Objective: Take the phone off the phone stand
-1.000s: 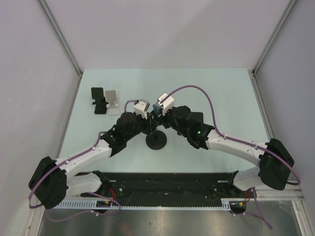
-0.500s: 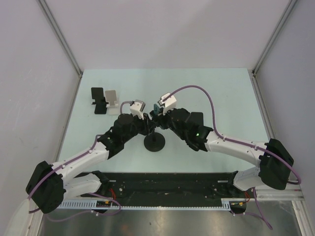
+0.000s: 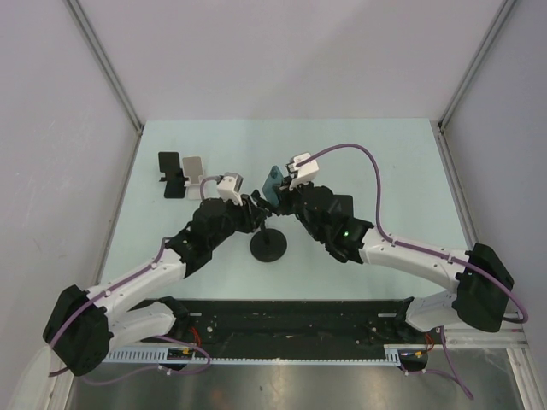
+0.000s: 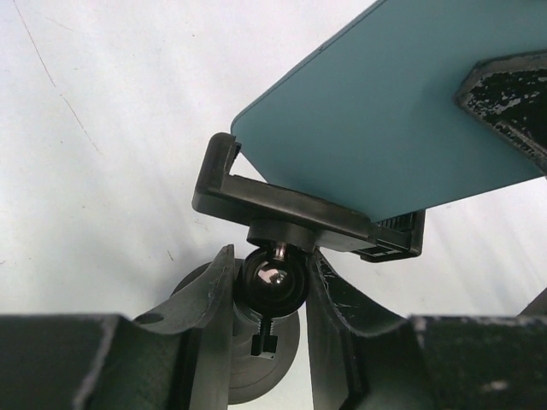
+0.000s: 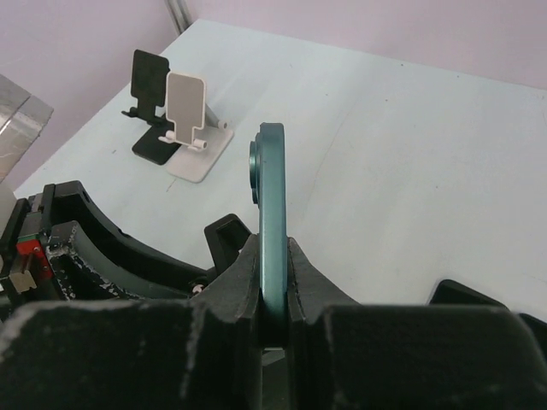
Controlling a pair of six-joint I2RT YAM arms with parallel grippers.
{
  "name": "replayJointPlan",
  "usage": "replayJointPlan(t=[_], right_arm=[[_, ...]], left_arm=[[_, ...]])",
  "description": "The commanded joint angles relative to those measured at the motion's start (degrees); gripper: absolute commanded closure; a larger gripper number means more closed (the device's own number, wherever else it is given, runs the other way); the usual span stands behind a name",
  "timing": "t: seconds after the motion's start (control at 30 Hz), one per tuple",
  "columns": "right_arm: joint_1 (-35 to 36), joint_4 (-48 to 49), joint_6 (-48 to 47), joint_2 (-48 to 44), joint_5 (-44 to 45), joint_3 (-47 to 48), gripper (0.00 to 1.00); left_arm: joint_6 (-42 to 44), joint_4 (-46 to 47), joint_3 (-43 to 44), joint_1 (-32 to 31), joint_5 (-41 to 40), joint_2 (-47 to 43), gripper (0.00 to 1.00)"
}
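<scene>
The teal phone (image 3: 272, 183) stands on edge above the black phone stand (image 3: 269, 245) at mid-table. My right gripper (image 3: 283, 196) is shut on the phone; in the right wrist view its jaws (image 5: 273, 256) pinch the phone's thin edge (image 5: 272, 196). My left gripper (image 3: 255, 210) is shut on the stand's ball joint (image 4: 272, 278), just under the stand's clamp (image 4: 291, 209). In the left wrist view the phone's back (image 4: 402, 111) tilts up to the right, with its lower edge against the clamp's cradle. The stand's round base (image 4: 256, 376) shows below the joint.
Two small folding stands sit at the back left, one black (image 3: 171, 175) and one white (image 3: 195, 173); the right wrist view shows them too, black (image 5: 149, 94) and white (image 5: 188, 111). Enclosure walls close in the table on three sides.
My right wrist has shifted up, tilting the phone so more of its teal back shows. My left wrist has slid a little to the left, with its grip on the stand unchanged.
</scene>
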Motion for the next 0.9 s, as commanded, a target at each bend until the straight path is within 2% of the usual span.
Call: replayJointPlan(t=[0.0, 0.13, 0.4, 0.57, 0.73, 0.8, 0.87], right_arm=[[-1.8, -0.3, -4.4, -1.6, 5.5, 0.5, 1.0], [-2.5, 8.5, -5.0, 1.3, 2.7, 0.5, 1.0], [-6.4, 23.7, -10.1, 5.3, 0.5, 3.5, 1.0], [-9.3, 24.5, -10.6, 3.6, -1.4, 4.1, 1.0], [-11.2, 20.1, -10.2, -0.4, -3.2, 4.1, 1.0], [-11.7, 17.0, -10.2, -1.7, -4.0, 4.1, 1.0], [-12.2, 14.5, -9.7, -3.6, -4.1, 4.0, 1.0]], left_arm=[[3.4, -3.0, -2.6, 5.1, -13.4, -1.4, 1.0], [7.4, -0.4, -1.9, 2.1, -10.5, -1.1, 1.0], [11.9, 0.8, -1.8, 1.5, -6.6, -1.2, 1.0], [14.4, 1.0, -1.2, 1.5, -5.2, -0.9, 1.0], [17.0, 1.0, 0.0, 1.5, -5.7, 0.4, 0.99], [17.8, 1.0, 0.4, 1.5, -6.0, 0.5, 0.95], [18.5, 1.0, 0.7, 1.5, -5.5, 0.5, 0.84]])
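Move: The right hand already grips the phone, whose middle is some 3 cm ahead of it, 2 cm left and 2 cm up; the phone stand's clamp, still at the phone's lower edge, lies about 3 cm left of that hand, 1 cm back and 5 cm below. Two flat phones lie 14 cm right, 7 cm ahead and 26 cm below. From the left hand, gripping the neck, the clamp is about 2 cm ahead, 2 cm right and 3 cm up, the phone 5 cm ahead, 4 cm right and 9 cm up. Right draws its gripped phone 6 cm forward and up off the clamp; left keeps the stand, turning slightly. ##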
